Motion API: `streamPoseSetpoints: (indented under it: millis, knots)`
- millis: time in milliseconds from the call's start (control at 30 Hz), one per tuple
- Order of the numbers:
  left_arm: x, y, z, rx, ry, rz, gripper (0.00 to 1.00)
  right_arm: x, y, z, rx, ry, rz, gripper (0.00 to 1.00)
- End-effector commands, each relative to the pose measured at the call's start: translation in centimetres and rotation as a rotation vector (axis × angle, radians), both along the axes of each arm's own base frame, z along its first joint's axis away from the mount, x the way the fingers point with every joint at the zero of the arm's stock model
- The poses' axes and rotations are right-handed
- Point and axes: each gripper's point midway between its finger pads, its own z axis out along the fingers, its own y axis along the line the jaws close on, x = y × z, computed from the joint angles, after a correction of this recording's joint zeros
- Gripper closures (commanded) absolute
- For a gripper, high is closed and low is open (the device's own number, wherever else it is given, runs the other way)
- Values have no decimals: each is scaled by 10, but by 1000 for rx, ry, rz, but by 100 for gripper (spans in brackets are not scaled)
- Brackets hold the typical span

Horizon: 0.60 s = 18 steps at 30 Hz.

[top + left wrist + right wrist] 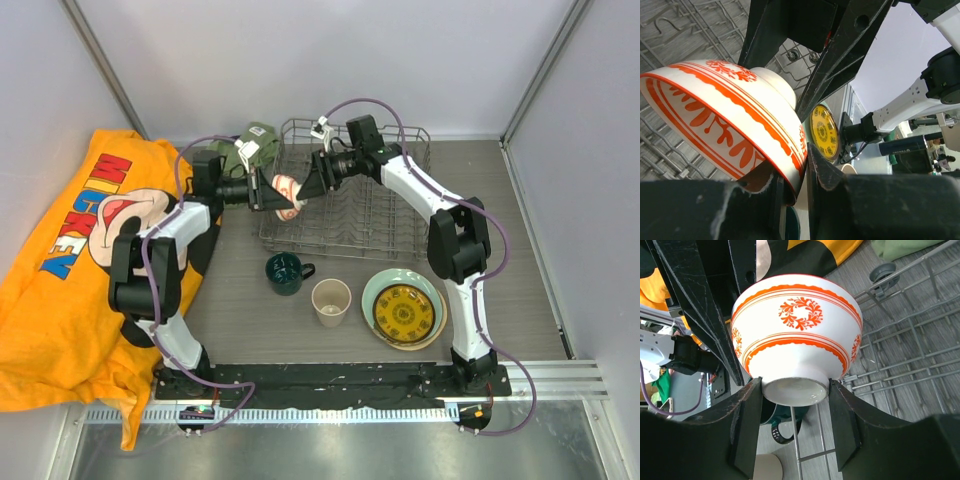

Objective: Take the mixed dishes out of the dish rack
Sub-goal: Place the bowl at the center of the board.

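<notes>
Both grippers meet on the small red-orange bowl (289, 196) (725, 115) (797, 325), held on its side in the air over the left end of the dish rack (370, 225) (910, 355). My right gripper (306, 186) (796, 390) is shut on the bowl's white foot ring. From the left, my left gripper (272, 192) (802, 155) pinches the bowl's rim, one finger inside and one outside. On the table in front of the rack stand the dark teal mug (285, 272) (785, 422) and the beige cup (331, 301). The yellow plate (404, 313) (824, 131) lies on the pale green plate (381, 288).
An orange printed cloth (70, 260) covers the table's left side under the left arm. A folded green cloth (255, 140) lies to the left of the rack's back left corner. Booth walls close in the back and both sides.
</notes>
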Motion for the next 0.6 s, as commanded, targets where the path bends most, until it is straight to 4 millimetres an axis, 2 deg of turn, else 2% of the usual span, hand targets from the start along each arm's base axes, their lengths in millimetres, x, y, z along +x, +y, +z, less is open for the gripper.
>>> streamPoseSetpoints:
  millis: [0, 133, 400, 567]
  knots:
    - [-19, 3, 38, -48, -113, -73, 100, 4, 1, 40, 47, -117, -18, 70]
    - [-13, 13, 39, -42, -127, -41, 100, 1, -1, 40, 44, -116, -13, 39]
    - [-10, 29, 38, 63, -145, 16, 100, -5, -8, 50, 46, -140, -15, 25]
    - [-13, 35, 50, 146, -220, 29, 100, -8, -13, 57, 37, -174, -29, 20]
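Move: The bowl hangs between both hands: from the left hand, which pinches its near rim, the bowl's middle lies about 4 cm ahead and level; from the right hand, on its foot, some 3 cm left. Counted from the left hand, the green mug stands roughly 13 cm back and 14 cm lower, the beige cup 21 cm back and 9 cm right, and the rack's middle 9 cm ahead, 13 cm right and well below. The exact set-down spot can't be judged. The bowl passes wholly to the left hand: the right fingers, closed on its foot, spread clearly wider and let go while that hand stays almost in place. The left fingers keep their pinch on the rim and carry the bowl about 3 cm left, away from the right gripper, rising only slightly and starting a small roll of some 5 degrees near the end. ##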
